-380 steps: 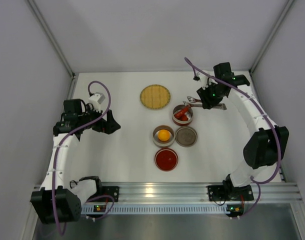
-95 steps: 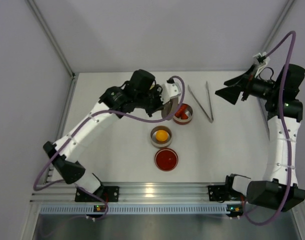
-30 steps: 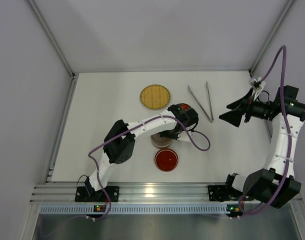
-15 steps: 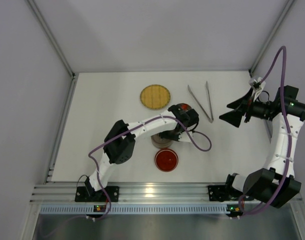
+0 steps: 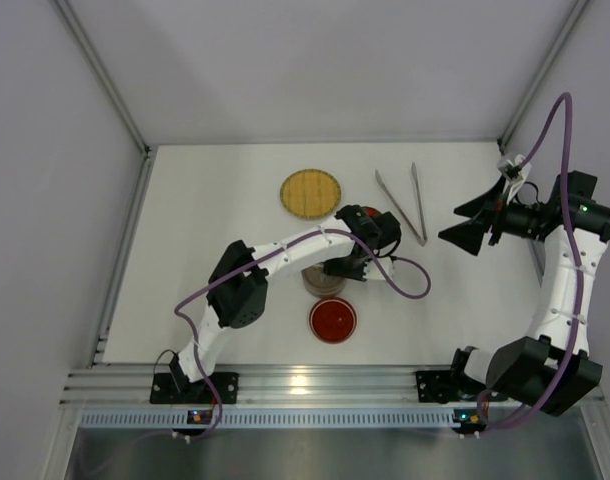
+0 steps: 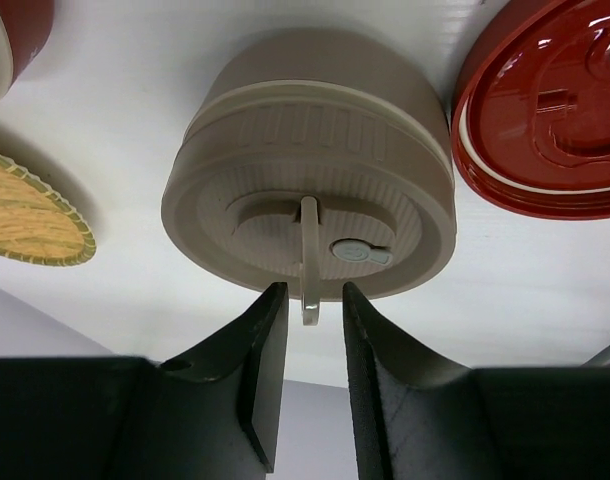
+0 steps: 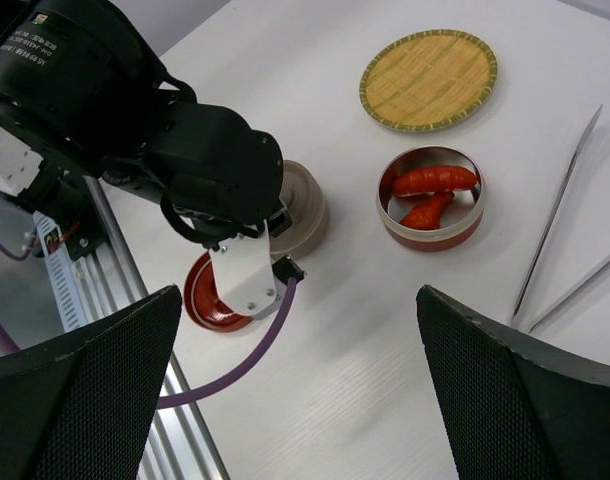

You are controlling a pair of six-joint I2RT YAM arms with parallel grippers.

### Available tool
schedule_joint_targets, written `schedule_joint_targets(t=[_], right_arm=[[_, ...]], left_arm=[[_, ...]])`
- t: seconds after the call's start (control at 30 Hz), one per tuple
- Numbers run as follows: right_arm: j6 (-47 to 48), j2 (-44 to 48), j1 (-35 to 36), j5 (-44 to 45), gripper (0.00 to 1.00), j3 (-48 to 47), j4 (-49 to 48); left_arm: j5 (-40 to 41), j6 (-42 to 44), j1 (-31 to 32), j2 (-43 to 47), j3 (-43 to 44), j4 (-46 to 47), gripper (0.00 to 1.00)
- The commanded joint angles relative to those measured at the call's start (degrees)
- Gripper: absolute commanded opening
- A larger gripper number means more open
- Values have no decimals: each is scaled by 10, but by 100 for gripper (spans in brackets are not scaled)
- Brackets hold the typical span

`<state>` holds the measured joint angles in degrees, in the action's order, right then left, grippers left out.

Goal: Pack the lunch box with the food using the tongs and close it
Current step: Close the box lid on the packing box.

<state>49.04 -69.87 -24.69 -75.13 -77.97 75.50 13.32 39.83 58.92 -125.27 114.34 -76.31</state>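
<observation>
A beige lid [image 6: 310, 190] sits on the tin [image 5: 316, 285] in the middle, hiding the orange food piece. Its thin upright handle [image 6: 308, 262] stands between my left gripper's [image 6: 313, 292] fingers, which are open with a gap on each side. Two red food pieces [image 7: 433, 192] lie in the open red tin [image 7: 431, 232]. Farther back, the silver tongs [image 5: 406, 204] lie on the table with nothing holding them. My right gripper [image 7: 305, 390] hovers wide open and empty at the right side, high above the table.
A red lid [image 5: 332, 318] lies flat in front of the beige tin. The yellow woven plate [image 5: 310, 192] sits at the back. My left arm's purple cable [image 5: 410, 283] loops over the table right of the tins.
My left jaws have opened off the lid's handle, and the wrist has shifted far to the right. The right arm has set down the tongs and moved up and away.
</observation>
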Motion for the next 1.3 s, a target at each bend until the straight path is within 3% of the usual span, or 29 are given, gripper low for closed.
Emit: schedule_joint_targets(t=[0.0,0.37,0.67,0.77,0.8,0.93,1.0,1.13,1.27], right_arm=[[29,3,-13,-30,99,-1,106],[28,6,-14,-29,99,0,107],[26,8,-14,-35,99,5,106],[26,8,-14,-36,99,8,106],[26,8,-14,-37,99,8,106],[23,10,-14,-33,99,5,107],[22,13,-14,-30,99,5,106],[21,18,-14,-29,99,6,106],[20,20,-15,-33,99,14,105]], left_arm=[[-16,-8,1,19,10,-90,35],[-30,-30,-24,69,-56,-28,34],[-58,-48,-62,148,-113,92,33],[-68,-48,-63,184,-146,136,41],[-85,-48,-63,193,-152,143,56],[-157,-42,-70,252,-177,166,67],[-186,-47,-92,274,-185,173,68],[-340,-95,-172,348,-213,220,69],[-352,-157,-204,397,-299,306,67]])
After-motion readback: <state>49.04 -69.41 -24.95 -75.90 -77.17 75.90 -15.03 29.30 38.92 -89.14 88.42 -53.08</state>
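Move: The packing box's closed lid lies about 4 cm below the left hand, some 1 cm to its left and level fore and aft. Its upright handle stands between the finger pads, about 2 cm down and 1 cm left. The red lid is 11 cm back and 1 cm right; the sausage box is 11 cm ahead and 9 cm right; the woven tray is 19 cm ahead and 5 cm left. From the right hand the lid lies about 26 cm left, 1 cm ahead and 24 cm down. The lid's handle, upright between the left fingers, is nudged back towards the red lid as the hand eases about 1 cm back and down, then sweeps some 4 cm left over the lid. From there the hand climbs clear to about 11 cm above its start, fingers opening from a third to two thirds, wrist rolling about 45 degrees so the fingertips swing to the right. ##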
